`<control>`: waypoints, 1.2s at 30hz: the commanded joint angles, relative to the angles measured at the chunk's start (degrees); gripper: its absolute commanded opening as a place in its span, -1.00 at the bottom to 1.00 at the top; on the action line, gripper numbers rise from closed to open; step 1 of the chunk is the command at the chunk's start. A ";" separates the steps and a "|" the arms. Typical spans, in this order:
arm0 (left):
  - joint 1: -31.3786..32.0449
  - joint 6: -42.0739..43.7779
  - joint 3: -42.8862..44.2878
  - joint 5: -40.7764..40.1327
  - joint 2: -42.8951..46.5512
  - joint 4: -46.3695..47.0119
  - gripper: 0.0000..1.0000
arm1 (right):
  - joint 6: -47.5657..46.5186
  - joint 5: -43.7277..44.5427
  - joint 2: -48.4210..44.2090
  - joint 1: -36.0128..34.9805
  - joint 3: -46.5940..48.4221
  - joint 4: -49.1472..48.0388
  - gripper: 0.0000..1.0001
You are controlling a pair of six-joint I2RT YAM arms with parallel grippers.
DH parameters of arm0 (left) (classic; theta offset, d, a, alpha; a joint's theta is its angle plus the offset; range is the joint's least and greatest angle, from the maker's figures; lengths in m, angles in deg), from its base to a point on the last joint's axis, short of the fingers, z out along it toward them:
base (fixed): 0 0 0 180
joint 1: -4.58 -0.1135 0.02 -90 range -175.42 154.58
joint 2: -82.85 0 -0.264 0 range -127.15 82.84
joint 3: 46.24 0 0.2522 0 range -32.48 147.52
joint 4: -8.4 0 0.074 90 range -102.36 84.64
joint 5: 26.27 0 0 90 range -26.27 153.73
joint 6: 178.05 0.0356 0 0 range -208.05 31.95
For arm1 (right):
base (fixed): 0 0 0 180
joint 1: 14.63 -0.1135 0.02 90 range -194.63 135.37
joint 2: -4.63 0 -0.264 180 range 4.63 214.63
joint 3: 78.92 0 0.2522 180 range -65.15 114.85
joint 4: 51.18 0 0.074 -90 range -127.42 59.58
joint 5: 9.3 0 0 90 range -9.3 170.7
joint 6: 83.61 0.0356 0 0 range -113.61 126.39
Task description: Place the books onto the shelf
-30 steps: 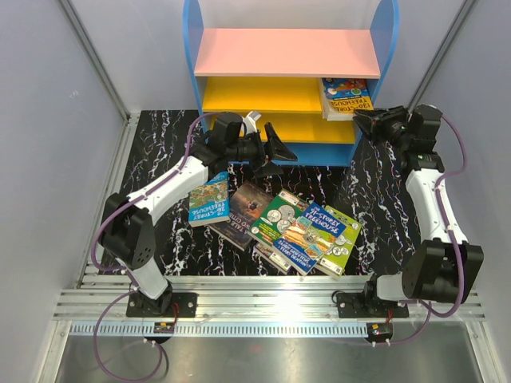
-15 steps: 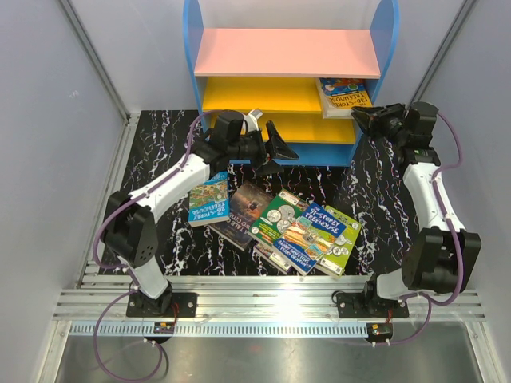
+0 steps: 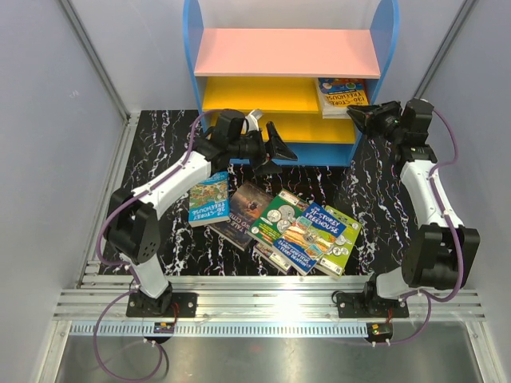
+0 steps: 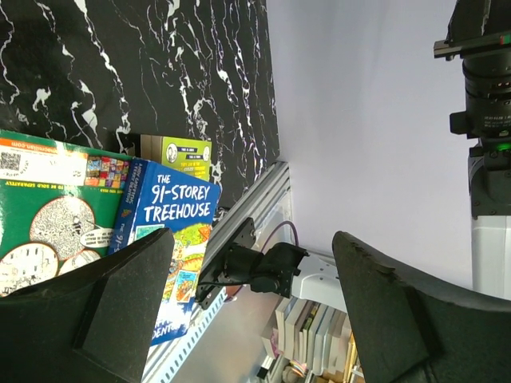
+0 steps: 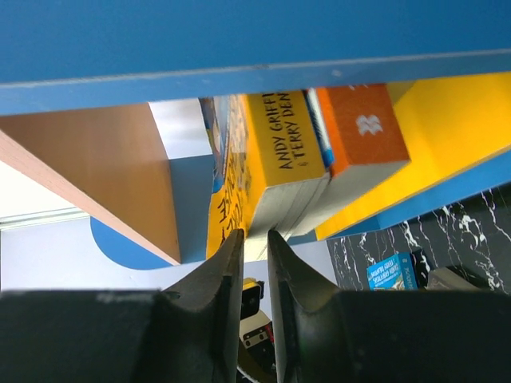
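Note:
Two books (image 3: 342, 95) lie stacked at the right end of the shelf's (image 3: 286, 52) upper yellow board. In the right wrist view they are a yellow-spined book (image 5: 286, 144) and an orange one (image 5: 364, 126). My right gripper (image 3: 353, 115) is shut, its tips (image 5: 249, 235) against the yellow book's page edge. Several books lie spread on the black table: a blue Treehouse (image 3: 209, 198), a dark brown one (image 3: 245, 206), a green one (image 3: 279, 214), a blue 91-Storey Treehouse (image 3: 318, 226) (image 4: 172, 211) and a lime one (image 3: 342, 243). My left gripper (image 3: 281, 162) (image 4: 254, 237) hangs open above them, holding nothing.
The shelf's blue right side panel (image 3: 388, 48) stands close to my right wrist. Grey walls close in both sides of the black marbled table (image 3: 160, 152). An aluminium rail (image 3: 263, 299) runs along the near edge.
The right gripper has closed further and moved in toward the shelf, nudging the two books slightly deeper. The left arm has barely shifted.

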 commanded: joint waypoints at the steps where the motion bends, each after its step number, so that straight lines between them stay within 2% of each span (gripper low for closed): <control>1: -0.33 1.80 2.38 1.13 0.53 0.09 0.72 | -2.78 -1.23 1.60 -0.38 4.51 -1.73 -0.51; 8: -0.33 1.80 -0.52 0.34 2.73 0.18 0.72 | -3.14 -2.20 2.30 -0.38 3.64 -2.52 -0.53; 12: -0.41 2.59 -1.75 -0.62 4.83 -0.70 0.72 | -4.01 -2.02 -1.47 -0.38 1.98 -1.12 -0.49; 15: -0.33 4.34 -2.72 -2.02 6.07 -2.46 0.72 | -7.09 -0.79 -6.47 -0.38 1.36 3.42 -0.15; 16: -0.33 4.87 -3.07 -2.29 6.86 -3.42 0.72 | -8.66 -0.44 -7.79 -0.38 1.18 4.50 0.24; 18: -0.33 5.84 -4.04 -3.17 7.39 -4.04 0.72 | -9.82 0.62 -11.14 -0.38 1.27 7.22 0.57; 20: -0.41 6.45 -5.10 -3.52 8.01 -4.92 0.72 | -11.48 -0.26 -13.33 -0.38 1.71 8.55 0.84; 23: 0.02 8.30 -5.80 -5.19 8.27 -6.59 0.72 | -14.30 -1.84 -15.27 -0.38 1.80 13.38 0.99; 26: 1.51 12.86 -4.50 -8.17 6.53 -10.88 0.73 | -18.77 -1.50 -19.22 -0.38 -1.36 21.63 0.99; 30: 7.65 22.36 2.89 -18.79 0.73 -22.66 0.74 | -24.31 -0.26 -19.50 -0.29 -8.99 38.14 0.99; 33: 10.04 23.07 5.45 -18.12 -3.84 -26.19 0.74 | -26.61 -0.61 -19.23 -0.38 -18.82 42.30 0.99; 36: 11.44 23.42 4.49 -16.54 -6.40 -26.54 0.78 | -28.09 -1.84 -18.09 -0.38 -23.41 45.20 0.99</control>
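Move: The right hand's nearly shut fingertips are at the front edge of the yellow book on the shelf, whose middle is about 7 cm ahead and 1 cm left. The 91-Storey book lies some 26 cm back, 7 cm left and 30 cm below; the lime-green book, 27 cm back and 2 cm right. From the left hand the 91-Storey book is about 13 cm back, 11 cm right and 23 cm down; the green book, 6 cm back, 1 cm right. After a last nudge of barely 1 cm forward against the yellow book's front edge, the right hand opens wide and comes free, drawing back about 17 cm, first rising some 6 cm, then dropping steeply towards the 91-Storey and lime-green books as its fingers tip down. The left hand, still wide open, waits, eases back and then sinks about 9 cm over the green book towards the 91-Storey book, rolling its fingers some 25 degrees downward, with neither hand yet touching the pile. ##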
